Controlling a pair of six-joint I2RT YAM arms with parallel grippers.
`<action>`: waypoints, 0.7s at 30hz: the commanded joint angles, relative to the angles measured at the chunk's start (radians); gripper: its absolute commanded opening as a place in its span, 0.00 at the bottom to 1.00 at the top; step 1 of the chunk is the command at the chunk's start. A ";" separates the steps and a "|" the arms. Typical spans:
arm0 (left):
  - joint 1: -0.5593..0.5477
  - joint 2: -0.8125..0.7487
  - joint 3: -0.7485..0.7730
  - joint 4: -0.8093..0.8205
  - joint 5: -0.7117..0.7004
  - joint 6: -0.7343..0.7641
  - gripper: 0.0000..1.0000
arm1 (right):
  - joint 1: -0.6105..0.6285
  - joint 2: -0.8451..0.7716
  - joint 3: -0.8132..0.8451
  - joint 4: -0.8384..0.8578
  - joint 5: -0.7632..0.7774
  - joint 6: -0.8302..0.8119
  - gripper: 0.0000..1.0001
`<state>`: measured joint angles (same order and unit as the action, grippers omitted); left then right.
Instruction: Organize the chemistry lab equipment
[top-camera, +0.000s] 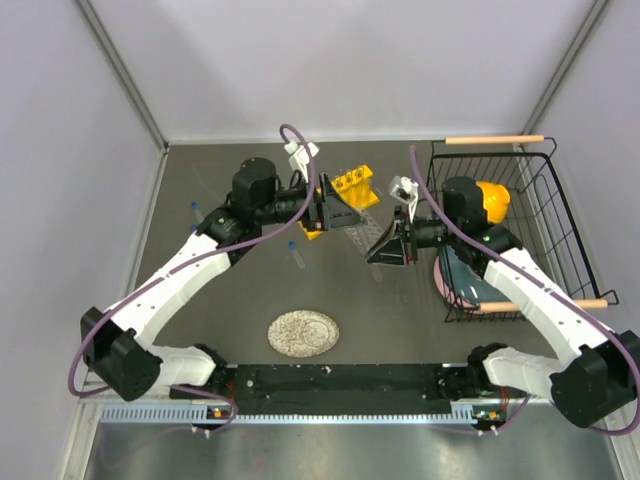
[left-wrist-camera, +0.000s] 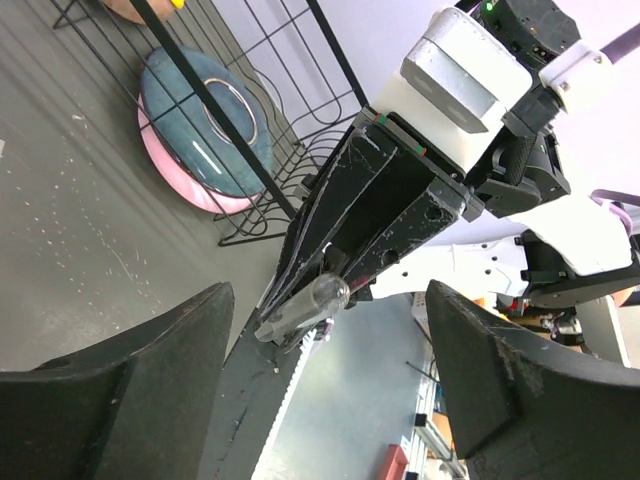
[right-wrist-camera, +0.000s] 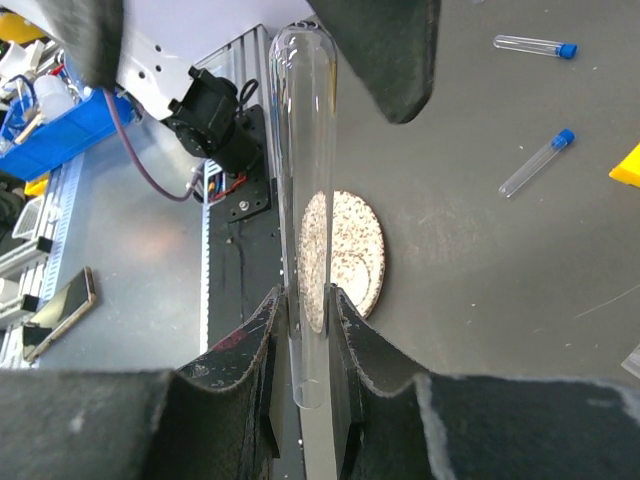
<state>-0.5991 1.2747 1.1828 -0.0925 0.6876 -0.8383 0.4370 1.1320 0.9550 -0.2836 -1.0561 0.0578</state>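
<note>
My right gripper (right-wrist-camera: 308, 330) is shut on a thin clear glass tube (right-wrist-camera: 308, 170), pinched near its open end with its round end sticking out towards the left gripper. That tube (left-wrist-camera: 303, 308) juts from the right gripper's black fingers (left-wrist-camera: 370, 215) in the left wrist view. My left gripper (left-wrist-camera: 330, 390) is open, its jaws wide on either side of the tube's tip without touching it. From above, the left gripper (top-camera: 333, 210) and the right gripper (top-camera: 385, 250) face each other beside the yellow test-tube rack (top-camera: 347, 186). Two blue-capped vials (right-wrist-camera: 537, 163) (right-wrist-camera: 535, 45) lie on the table.
The round speckled grey plate (top-camera: 303, 333) sits near the front middle. A black wire basket (top-camera: 545, 190) at the right holds a teal and pink bowl (left-wrist-camera: 200, 125) and a yellow object (top-camera: 493, 200). One more vial (top-camera: 194, 208) lies by the left arm.
</note>
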 joint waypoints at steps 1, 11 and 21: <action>-0.034 0.038 0.107 -0.075 -0.016 0.070 0.76 | 0.020 -0.023 -0.001 -0.011 -0.021 -0.084 0.14; -0.087 0.112 0.227 -0.288 -0.108 0.195 0.45 | 0.023 -0.020 0.001 -0.023 -0.022 -0.101 0.15; -0.125 0.152 0.334 -0.435 -0.171 0.292 0.36 | 0.023 -0.018 -0.001 -0.028 -0.015 -0.108 0.16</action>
<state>-0.7124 1.4197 1.4433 -0.4728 0.5488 -0.6136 0.4431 1.1320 0.9550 -0.3241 -1.0565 -0.0227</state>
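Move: The clear test tube stands roughly upright in the right fingers, its middle some 3 cm above them and about 2 cm ahead, level sideways. From the left hand that middle is about 3 cm right, 2 cm back and 5 cm below, its upper end nearer. Far below, about 25 cm down, the yellow rack lies some 17 cm ahead and 5 cm left, and the clear tray roughly 11 cm ahead and 3 cm right. The test tube's upper end is what the left hand comes down around: it eases about 2 cm to the right and 2 cm down, the sideways part mostly first, rolling some 15 degrees so its left side rises, while its wide-open fingers close to less than half their opening on either side of the glass. The right hand nearly stays put and keeps the tube pinched. ##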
